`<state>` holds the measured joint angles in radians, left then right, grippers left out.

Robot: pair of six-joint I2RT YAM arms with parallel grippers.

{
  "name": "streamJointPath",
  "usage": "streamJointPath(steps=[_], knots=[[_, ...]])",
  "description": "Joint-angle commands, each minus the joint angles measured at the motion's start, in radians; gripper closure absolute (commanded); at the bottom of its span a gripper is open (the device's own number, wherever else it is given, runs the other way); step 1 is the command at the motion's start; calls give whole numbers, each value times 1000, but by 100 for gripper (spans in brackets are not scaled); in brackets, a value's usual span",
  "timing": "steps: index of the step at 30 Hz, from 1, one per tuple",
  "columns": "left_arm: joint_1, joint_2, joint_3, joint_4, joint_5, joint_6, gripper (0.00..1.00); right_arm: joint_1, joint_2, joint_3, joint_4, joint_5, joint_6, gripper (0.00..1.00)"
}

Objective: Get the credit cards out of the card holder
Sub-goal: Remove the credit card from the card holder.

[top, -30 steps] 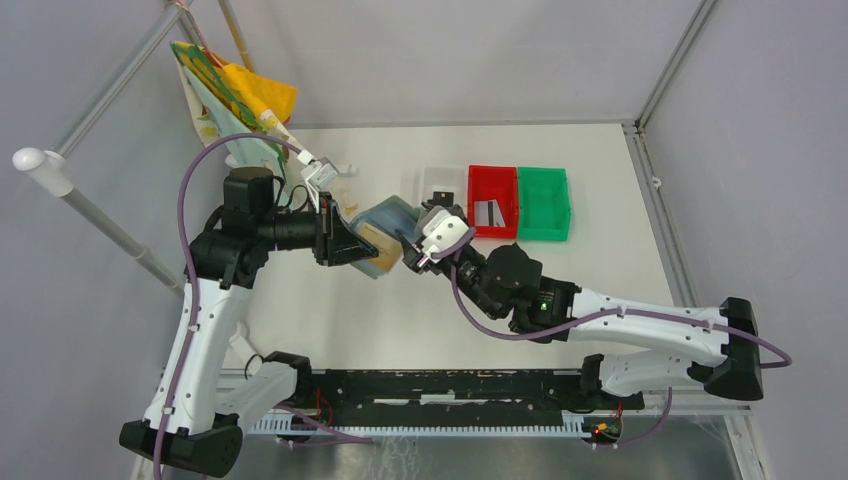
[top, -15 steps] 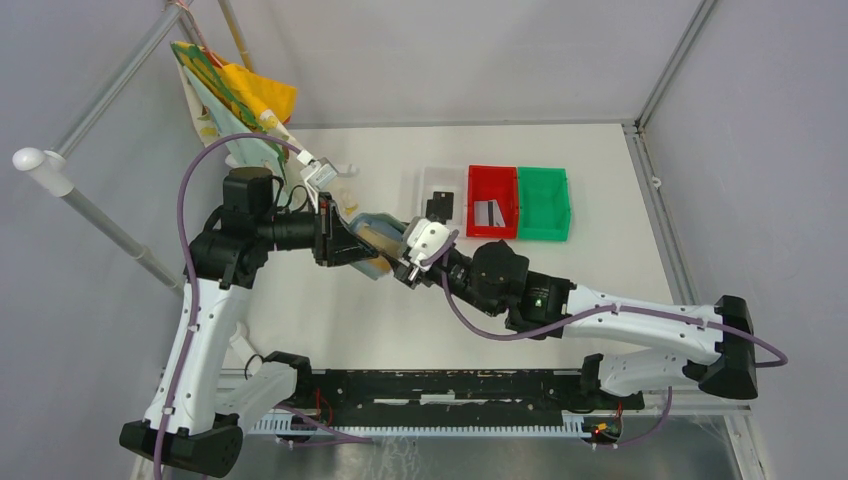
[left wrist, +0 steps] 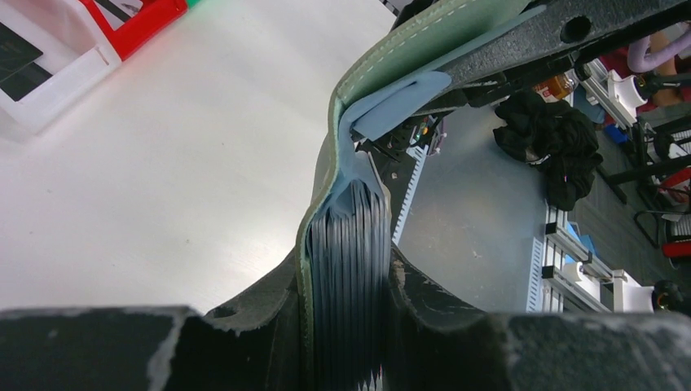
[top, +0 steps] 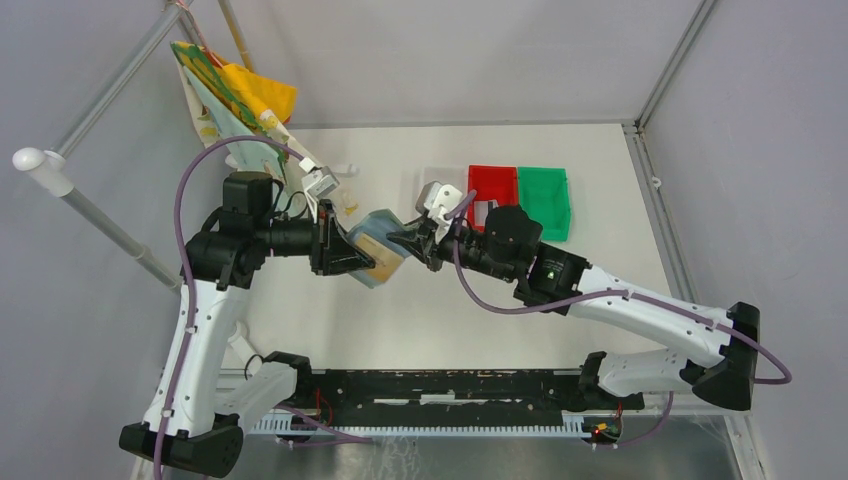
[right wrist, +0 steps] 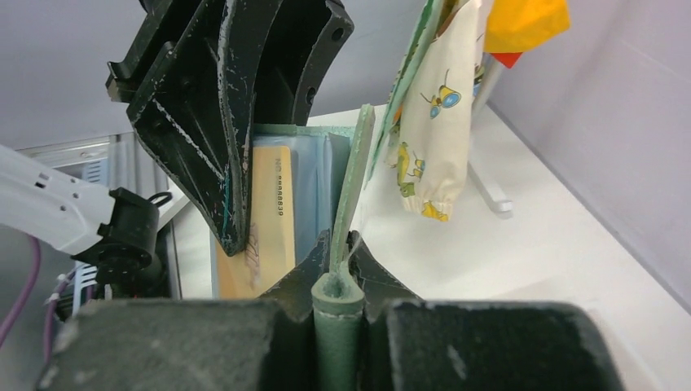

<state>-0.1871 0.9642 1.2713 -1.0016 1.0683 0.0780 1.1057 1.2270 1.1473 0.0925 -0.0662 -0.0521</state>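
The grey-green card holder hangs above the table between both arms. My left gripper is shut on its blue pleated body, a jaw on each side. My right gripper is shut on the holder's green flap, which rises edge-on from between its jaws. The flap stands pulled away from the body. In the right wrist view a tan-gold credit card sits in the open holder, partly behind a left finger. A black card lies in the white bin.
White bin, red bin and green bin stand in a row at the back, just behind my right wrist. Yellow and patterned cloths hang from a rack at the back left, close to the holder.
My right gripper shifted slightly and turned at the holder's right side and closed on the flap. The left gripper kept its hold and shifted slightly.
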Motion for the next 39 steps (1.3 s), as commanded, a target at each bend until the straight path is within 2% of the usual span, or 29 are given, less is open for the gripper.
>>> streamJointPath(steps=[1,3,4,6,7,10,14,19,25,28,31,37,39], knots=[[-10,-4,66,-8,128,70,94,-29,3,53,-2,-115,50,100],[-9,-3,68,-6,136,72,88,-47,7,44,11,-147,92,100],[-10,-5,68,-6,139,72,82,-55,5,35,29,-167,113,100],[-9,-6,66,-6,143,76,62,-81,-6,-2,100,-214,174,100],[-10,-8,64,-8,142,85,57,-96,-16,-33,161,-233,212,100],[-9,-17,52,-6,155,102,49,-131,-39,-113,327,-253,361,100],[-9,-45,13,79,164,25,47,-145,-66,-249,631,-246,583,100],[-9,-100,-47,229,119,-121,46,-145,-58,-337,834,-195,751,100],[-10,-157,-133,344,-94,-220,45,-145,-64,-387,940,-192,833,100],[-10,-176,-146,400,-127,-257,45,-145,-73,-392,948,-202,839,100],[-10,-181,-144,442,-95,-302,42,-145,-76,-399,964,-204,848,100],[-10,-188,-159,573,146,-456,37,-145,-66,-417,1023,-186,888,100],[-9,-205,-159,606,154,-476,34,-140,-61,-425,1044,-169,904,100]])
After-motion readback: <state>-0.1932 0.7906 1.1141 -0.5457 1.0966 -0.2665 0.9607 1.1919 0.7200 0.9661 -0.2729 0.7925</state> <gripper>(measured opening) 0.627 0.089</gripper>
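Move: The card holder is already pinched from both sides: its middle lies about 3 cm to the left hand's right and 1 cm ahead, at nearly the same height, with the gold card level with that hand, 3 cm to its right. From the right hand the holder's middle is about 3 cm left and 2 cm back. The white tray stands on the table some 27 cm ahead of the left hand, 13 cm to its right and 32 cm below; the red tray is 12 cm farther right. The left fingers spread from their pinch on the page block and let go of the holder, staying around it while the hand eases back a little, swings forward again and then rises about 4 cm with its tips lifting. Meanwhile the right hand keeps the cover edge pinched, dips briefly, then draws back, right and up by some 2.5 cm each way, tipping its fingers upward and rolling, some 50 degrees of turn in all, which swings the holder round between the open left fingers. ##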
